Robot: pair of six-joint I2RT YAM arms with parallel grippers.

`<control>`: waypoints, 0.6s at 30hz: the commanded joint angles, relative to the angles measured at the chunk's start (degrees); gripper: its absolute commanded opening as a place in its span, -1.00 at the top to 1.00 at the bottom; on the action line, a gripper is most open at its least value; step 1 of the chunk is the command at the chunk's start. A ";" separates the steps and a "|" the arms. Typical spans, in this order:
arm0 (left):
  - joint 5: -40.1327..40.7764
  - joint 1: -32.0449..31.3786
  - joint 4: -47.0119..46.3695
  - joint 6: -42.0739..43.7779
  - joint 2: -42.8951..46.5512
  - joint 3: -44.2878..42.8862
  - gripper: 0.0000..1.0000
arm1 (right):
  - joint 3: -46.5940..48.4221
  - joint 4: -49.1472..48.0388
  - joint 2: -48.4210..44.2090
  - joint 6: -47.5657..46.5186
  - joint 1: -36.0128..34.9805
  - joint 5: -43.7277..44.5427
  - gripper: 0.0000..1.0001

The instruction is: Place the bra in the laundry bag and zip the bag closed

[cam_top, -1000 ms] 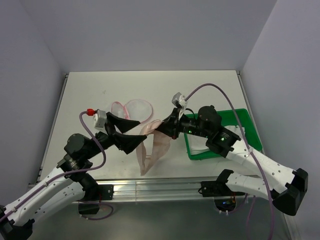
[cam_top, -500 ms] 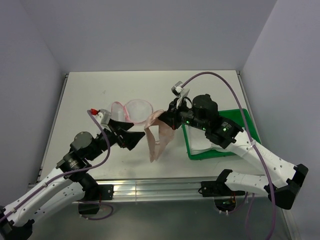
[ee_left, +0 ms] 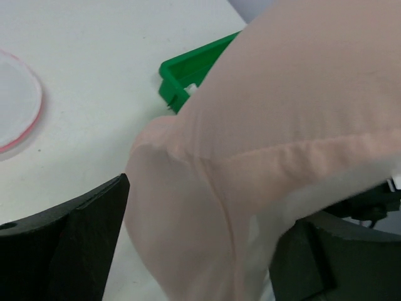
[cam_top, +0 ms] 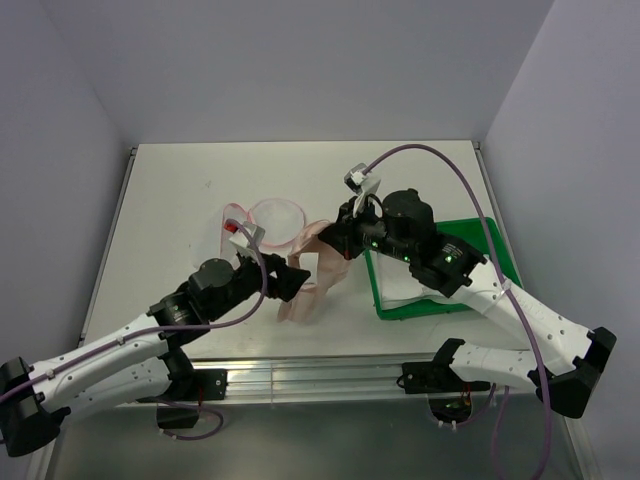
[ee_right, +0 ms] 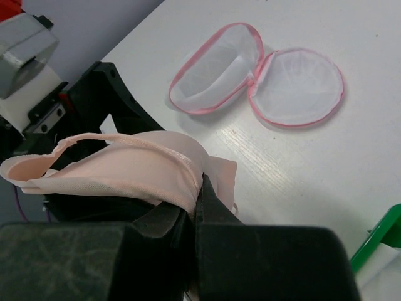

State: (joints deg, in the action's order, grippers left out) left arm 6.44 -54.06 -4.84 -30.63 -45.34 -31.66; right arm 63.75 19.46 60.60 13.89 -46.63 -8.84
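Observation:
The pale peach bra (cam_top: 323, 265) hangs over the table from my right gripper (cam_top: 335, 238), which is shut on its seamed upper edge (ee_right: 188, 172). My left gripper (cam_top: 300, 285) is open, its black fingers (ee_left: 62, 251) standing on either side of the hanging fabric (ee_left: 263, 125) without pressing it. The laundry bag (cam_top: 275, 215) lies open and flat behind the bra. Both white mesh halves with their pink trim show in the right wrist view (ee_right: 257, 75), and nothing is inside them.
A green plastic tray (cam_top: 478, 221) holding something white sits to the right under my right arm; its corner (ee_left: 188, 69) shows past the bra. The side walls rise along the left, back and right edges of the white table (cam_top: 180, 190).
My left arm has come down until its open fingers straddle the hanging bra. My right gripper shifted the bra slightly, then held still.

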 commanded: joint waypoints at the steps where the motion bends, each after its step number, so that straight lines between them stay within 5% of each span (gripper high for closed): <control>1: 6.48 -0.78 -1.92 1.63 -0.89 -2.71 -0.68 | 3.05 -0.04 -1.01 0.44 -0.65 1.02 1.00; 4: 7.54 -0.78 -3.50 2.15 -0.45 -2.35 -0.17 | 2.00 -0.56 -2.50 0.17 -0.65 1.37 1.00; 5: 7.36 -0.78 -3.68 2.16 -0.45 -2.27 0.17 | 1.56 -0.92 -3.46 0.09 -0.65 1.28 1.00; 9: 6.40 -0.78 -4.38 1.63 -0.10 -2.18 1.00 | -0.72 -2.85 -6.36 -0.97 -0.83 3.46 1.00; 18: 5.69 -0.61 -9.21 -0.39 2.71 -1.91 1.00 | -15.40 -18.66 -17.09 -5.01 -2.58 -9.52 0.90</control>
State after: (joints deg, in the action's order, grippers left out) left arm 11.42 -54.63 -9.98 -29.76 -43.33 -31.83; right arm 50.78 9.43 45.95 10.90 -47.66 -12.10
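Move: Just in front of the left hand's spread fingers hangs the bra, its middle some 4 cm to the right and 2 cm ahead, about level in height. It is pinched high up by the right hand, from which its middle lies about 4 cm back, 4 cm left and 8 cm down. The laundry bag is on the table, roughly 22 cm ahead, 10 cm left and 22 cm below the left hand. From the right hand, the green bin sits about 32 cm right, 6 cm ahead and 29 cm down. Closing fully on the hanging bra, the left fingers pinch its cloth as the hand eases about 1 cm forward and slightly down, then lifts some 4 cm. The right hand keeps its pinch, waits until the left is closing, then draws back about 4 cm and right 2 cm, rising a little, its fingers tipping up roughly 10 degrees. ##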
